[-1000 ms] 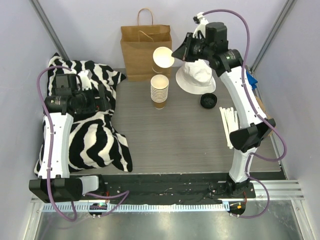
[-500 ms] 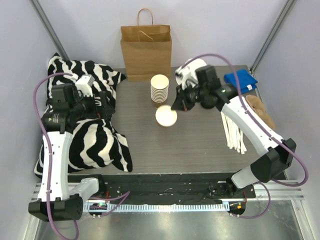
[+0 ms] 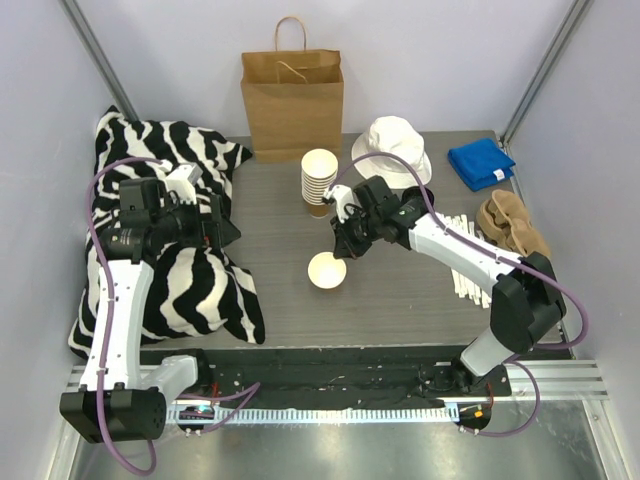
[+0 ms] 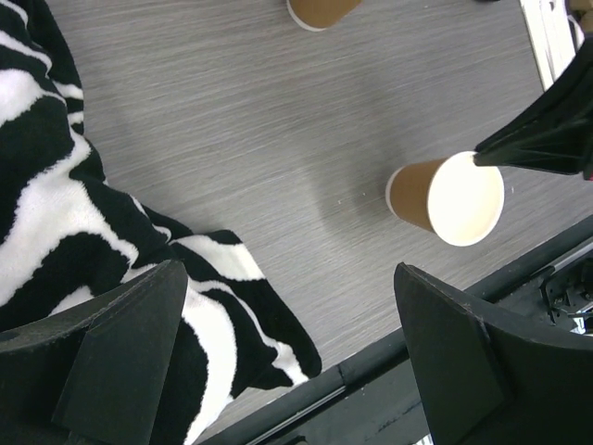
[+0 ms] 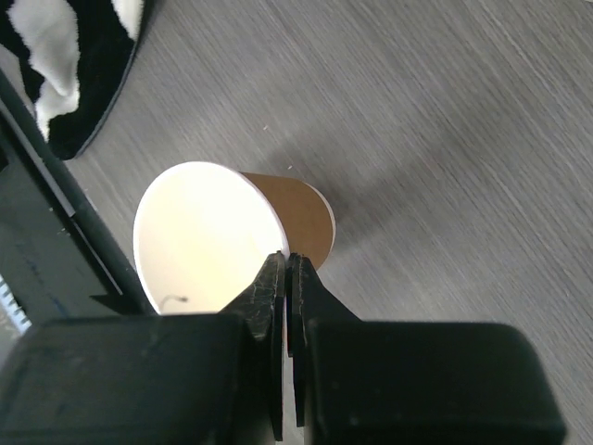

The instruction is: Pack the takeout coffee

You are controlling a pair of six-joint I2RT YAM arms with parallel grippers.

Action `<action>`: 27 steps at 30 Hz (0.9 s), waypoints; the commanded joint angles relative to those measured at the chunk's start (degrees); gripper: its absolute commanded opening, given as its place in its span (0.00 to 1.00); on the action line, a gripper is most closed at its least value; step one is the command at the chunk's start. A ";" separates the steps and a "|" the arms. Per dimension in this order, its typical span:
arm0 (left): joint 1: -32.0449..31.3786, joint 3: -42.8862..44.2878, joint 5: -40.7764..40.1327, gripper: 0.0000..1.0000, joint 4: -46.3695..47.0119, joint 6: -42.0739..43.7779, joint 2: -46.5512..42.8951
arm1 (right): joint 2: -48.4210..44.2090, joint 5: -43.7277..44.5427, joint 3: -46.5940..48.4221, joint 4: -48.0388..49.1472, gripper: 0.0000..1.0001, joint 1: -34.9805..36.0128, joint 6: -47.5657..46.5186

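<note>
The takeout coffee (image 3: 327,270) is a single kraft-brown paper cup with a cream rim and an open mouth. It hangs tilted low over the middle of the table, and whether its base touches the wood I cannot tell. My right gripper (image 3: 338,254) is shut on its rim, one finger inside and one outside. The right wrist view shows that pinch (image 5: 285,261) at the edge of the cup (image 5: 222,236). My left gripper (image 3: 216,224) stands open over the zebra blanket's edge. Nothing lies between its fingers (image 4: 287,271), and the cup (image 4: 445,197) is off to their right.
A brown paper bag (image 3: 292,100) stands at the back, with a stack of lidless cups (image 3: 319,180) in front of it. A white hat (image 3: 392,148), blue cloth (image 3: 481,162), tan item (image 3: 510,222) and white sticks (image 3: 468,262) lie right. The zebra blanket (image 3: 175,285) covers the left.
My right arm has carried the cup from high beside the bag down to the near middle of the table. The left arm shifted slightly and stayed open.
</note>
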 commanded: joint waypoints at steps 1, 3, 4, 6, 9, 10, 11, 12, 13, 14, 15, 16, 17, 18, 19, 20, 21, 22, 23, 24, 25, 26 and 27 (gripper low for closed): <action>0.18 -0.09 2.40 1.00 3.88 -0.25 -0.44 | -1.11 1.43 -2.59 7.71 0.01 0.10 1.56; 0.27 -0.09 2.48 1.00 3.96 -0.25 -0.35 | -1.20 0.90 -3.30 8.15 0.01 0.10 1.48; 0.27 -0.44 2.48 1.00 4.05 -0.33 -0.35 | -1.29 0.64 -4.09 8.33 0.01 0.10 1.74; 0.27 -0.71 2.75 1.00 4.23 -0.51 -0.35 | -1.55 0.46 -4.89 9.47 0.01 0.10 1.83; 0.18 -0.97 2.83 1.00 4.23 -0.51 -0.61 | -1.64 0.20 -5.68 10.18 0.04 0.10 2.27; 0.18 -0.97 2.84 1.00 4.32 -0.51 -0.61 | -1.56 -0.06 -5.51 10.09 0.07 0.10 2.27; 0.27 -0.97 2.75 1.00 4.23 -0.42 -0.70 | -1.82 -0.76 -5.50 9.65 0.13 0.10 1.83; 0.27 -0.97 2.83 1.00 4.23 -0.33 -0.70 | -1.99 -0.94 -5.42 9.47 0.29 0.18 1.74; 0.27 -0.97 2.66 1.00 4.23 -0.33 -0.79 | -2.17 -1.03 -5.16 9.30 0.36 0.10 1.65; 0.27 -0.88 2.83 1.00 4.23 -0.33 -0.70 | -2.43 -1.21 -4.98 8.86 0.43 0.10 1.30; 0.27 -0.88 2.75 1.00 4.14 -0.33 -0.61 | -2.70 -1.12 -4.72 8.60 0.56 0.10 1.13; 0.27 -0.80 2.75 1.00 4.14 -0.33 -0.53 | -2.96 -1.03 -4.02 8.16 0.59 0.01 0.95; 0.18 -0.53 2.92 1.00 4.05 -0.33 -0.44 | -3.40 -1.03 -3.40 7.02 0.61 -0.17 0.34; 0.18 -0.44 2.84 1.00 3.71 -0.25 -0.26 | -3.66 -1.29 -1.65 6.05 0.65 -0.52 -0.01; 0.18 -0.27 2.92 1.00 3.62 -0.16 -0.18 | -3.93 -1.56 -0.59 3.78 0.67 -2.08 -0.45; 0.27 0.34 3.01 1.00 3.35 -0.07 0.09 | -4.45 -3.21 0.55 2.45 0.71 -3.32 -1.07; 0.18 0.61 3.10 1.00 3.00 0.19 0.26 | -4.63 -4.10 3.00 1.22 0.73 -4.90 -1.07; 0.18 0.96 3.27 1.00 2.83 0.28 0.35 | -4.89 -5.07 4.15 -0.97 0.75 -9.52 -1.07; 0.27 1.22 3.45 1.00 2.82 0.37 0.53 | -4.90 -5.68 5.38 -1.94 0.75 -11.75 -0.99; 0.27 1.66 3.62 1.00 2.91 0.37 0.53 | -4.72 -5.52 7.66 -2.91 0.75 -14.38 -0.81; 0.18 1.84 3.80 1.00 3.00 0.11 0.88 | -4.55 -4.47 8.81 -4.57 0.75 -16.67 -0.90; 0.27 1.93 4.41 1.00 3.70 -0.24 1.05 | -4.20 -3.24 9.78 -5.11 0.73 -21.04 -1.07; 0.18 2.10 4.68 1.00 3.96 -0.51 1.32 | -3.93 0.25 11.53 -5.47 0.71 -23.09 -1.07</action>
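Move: The right hand holds a single cup by its rim. The bare table spot it is going to lies about 3 cm to the hand's left, 2 cm back and 12 cm below. The cup stack stands some 18 cm ahead and 6 cm left, its middle 3 cm lower; the black lid is 19 cm ahead and 16 cm right, and the white straws 5 cm ahead and 27 cm right, both about 11 cm down. From the left hand, the spot is some 21 cm right, 1 cm back and 23 cm below. Straight down about 2.5 cm goes the right hand, still pinching the cup's rim, to set the cup on the table. There it pauses, its fingers spread to roughly three quarters open and let go of the rim, and it pulls away with growing speed: up and forward some 6 cm each and nearly as far right, towards the black lid. ##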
